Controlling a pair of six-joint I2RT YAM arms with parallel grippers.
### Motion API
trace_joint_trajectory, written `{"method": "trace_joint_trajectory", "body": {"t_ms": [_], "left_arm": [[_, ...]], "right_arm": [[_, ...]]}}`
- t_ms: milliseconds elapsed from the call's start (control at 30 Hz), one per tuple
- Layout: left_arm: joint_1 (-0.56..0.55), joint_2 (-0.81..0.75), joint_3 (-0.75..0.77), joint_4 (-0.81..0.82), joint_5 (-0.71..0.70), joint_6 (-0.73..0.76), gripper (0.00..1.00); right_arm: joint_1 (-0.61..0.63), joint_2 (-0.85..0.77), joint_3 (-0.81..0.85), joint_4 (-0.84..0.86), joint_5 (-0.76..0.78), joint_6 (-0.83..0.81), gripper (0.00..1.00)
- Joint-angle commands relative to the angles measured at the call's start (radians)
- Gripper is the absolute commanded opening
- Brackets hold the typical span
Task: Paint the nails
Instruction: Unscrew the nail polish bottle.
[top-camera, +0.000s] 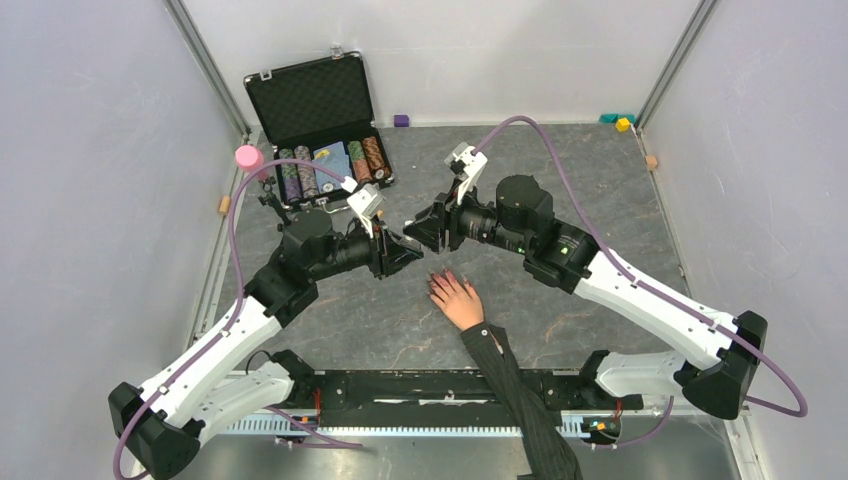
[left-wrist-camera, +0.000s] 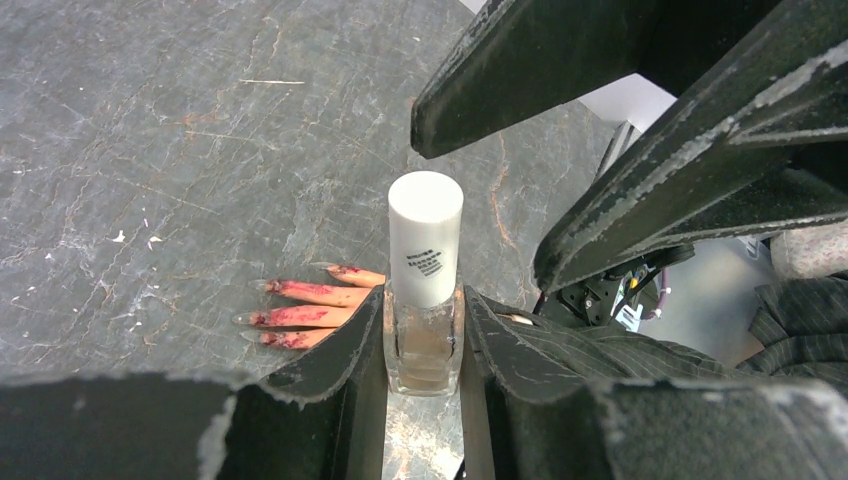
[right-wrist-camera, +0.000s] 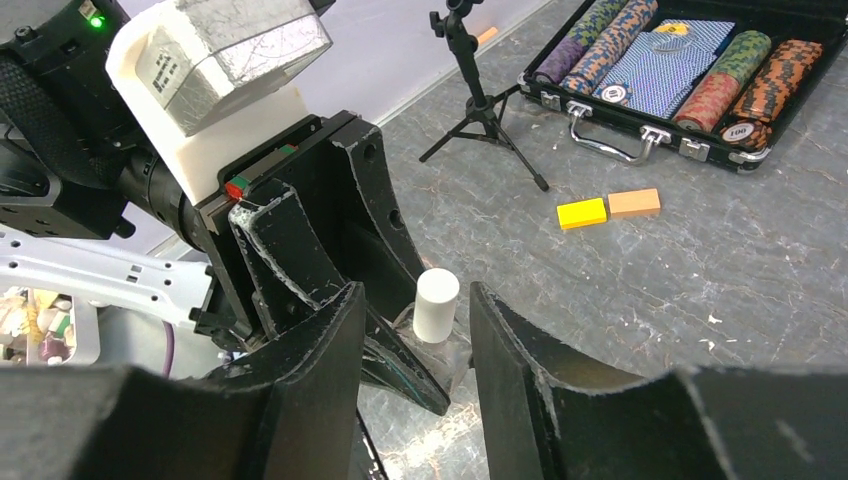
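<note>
A small clear bottle (left-wrist-camera: 425, 355) with a white cap (left-wrist-camera: 425, 235) stands upright in my left gripper (left-wrist-camera: 423, 320), which is shut on its glass body. My right gripper (right-wrist-camera: 415, 292) is open, with one finger on each side of the cap (right-wrist-camera: 436, 305) and a gap showing on both sides. In the top view the two grippers meet nose to nose: left (top-camera: 408, 250), right (top-camera: 420, 228). Just below them a pale hand (top-camera: 457, 298) in a dark pinstriped sleeve (top-camera: 515, 385) lies flat on the table. The nails (left-wrist-camera: 262, 302) point to the back, slightly left, with red smeared along the fingers.
An open black case of poker chips (top-camera: 320, 150) lies at the back left, next to a pink-topped object (top-camera: 248, 157). A small black tripod (right-wrist-camera: 480, 100) stands near it. Yellow (right-wrist-camera: 582, 212) and orange (right-wrist-camera: 634, 203) blocks lie on the grey table. More small blocks (top-camera: 620, 122) sit along the back wall.
</note>
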Motion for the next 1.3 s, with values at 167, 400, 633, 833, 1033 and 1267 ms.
{"method": "trace_joint_trajectory", "body": {"t_ms": [167,400,633,833,1033,1267], "left_arm": [[-0.002,0.003,0.046,0.025,0.007,0.034,0.02],[-0.001,0.0,0.046,0.022,0.01,0.037,0.02],[-0.001,-0.003,0.043,0.021,0.022,0.039,0.02],[-0.001,-0.003,0.041,0.03,0.041,0.039,0.02],[-0.001,-0.002,0.039,0.044,0.072,0.032,0.02],[0.001,-0.009,0.035,0.075,0.217,0.031,0.02]], "right_arm": [[0.01,0.016,0.006,0.053,0.0,0.022,0.46],[0.017,0.023,0.004,0.049,0.01,0.02,0.46],[0.024,0.043,-0.004,0.054,0.029,0.012,0.44],[0.024,0.052,-0.01,0.061,0.04,0.009,0.4],[0.024,0.067,-0.005,0.059,0.052,-0.005,0.24],[0.013,0.052,0.011,0.054,0.003,-0.085,0.0]]}}
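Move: The white cap of the nail polish bottle stands about 1 cm ahead of the right hand's open fingers, 2 cm to their left and 2 cm lower; the bottle's glass, still gripped by the left fingers, is some 4 cm under it. From the left hand the cap is straight above, about 4 cm. The painted hand lies on the table, roughly 8 cm to the right hand's right, 1 cm back and 30 cm below. The right hand sinks some 2.5 cm towards the upright cap, easing about 1.5 cm left and 1 cm forward with hardly any turn of the wrist, until its half-open fingertips straddle the cap; near the end of that descent they shut and pinch the cap from both sides. The left hand keeps its hold on the glass and stays almost in place, giving only about half a centimetre back as the other fingers close. ##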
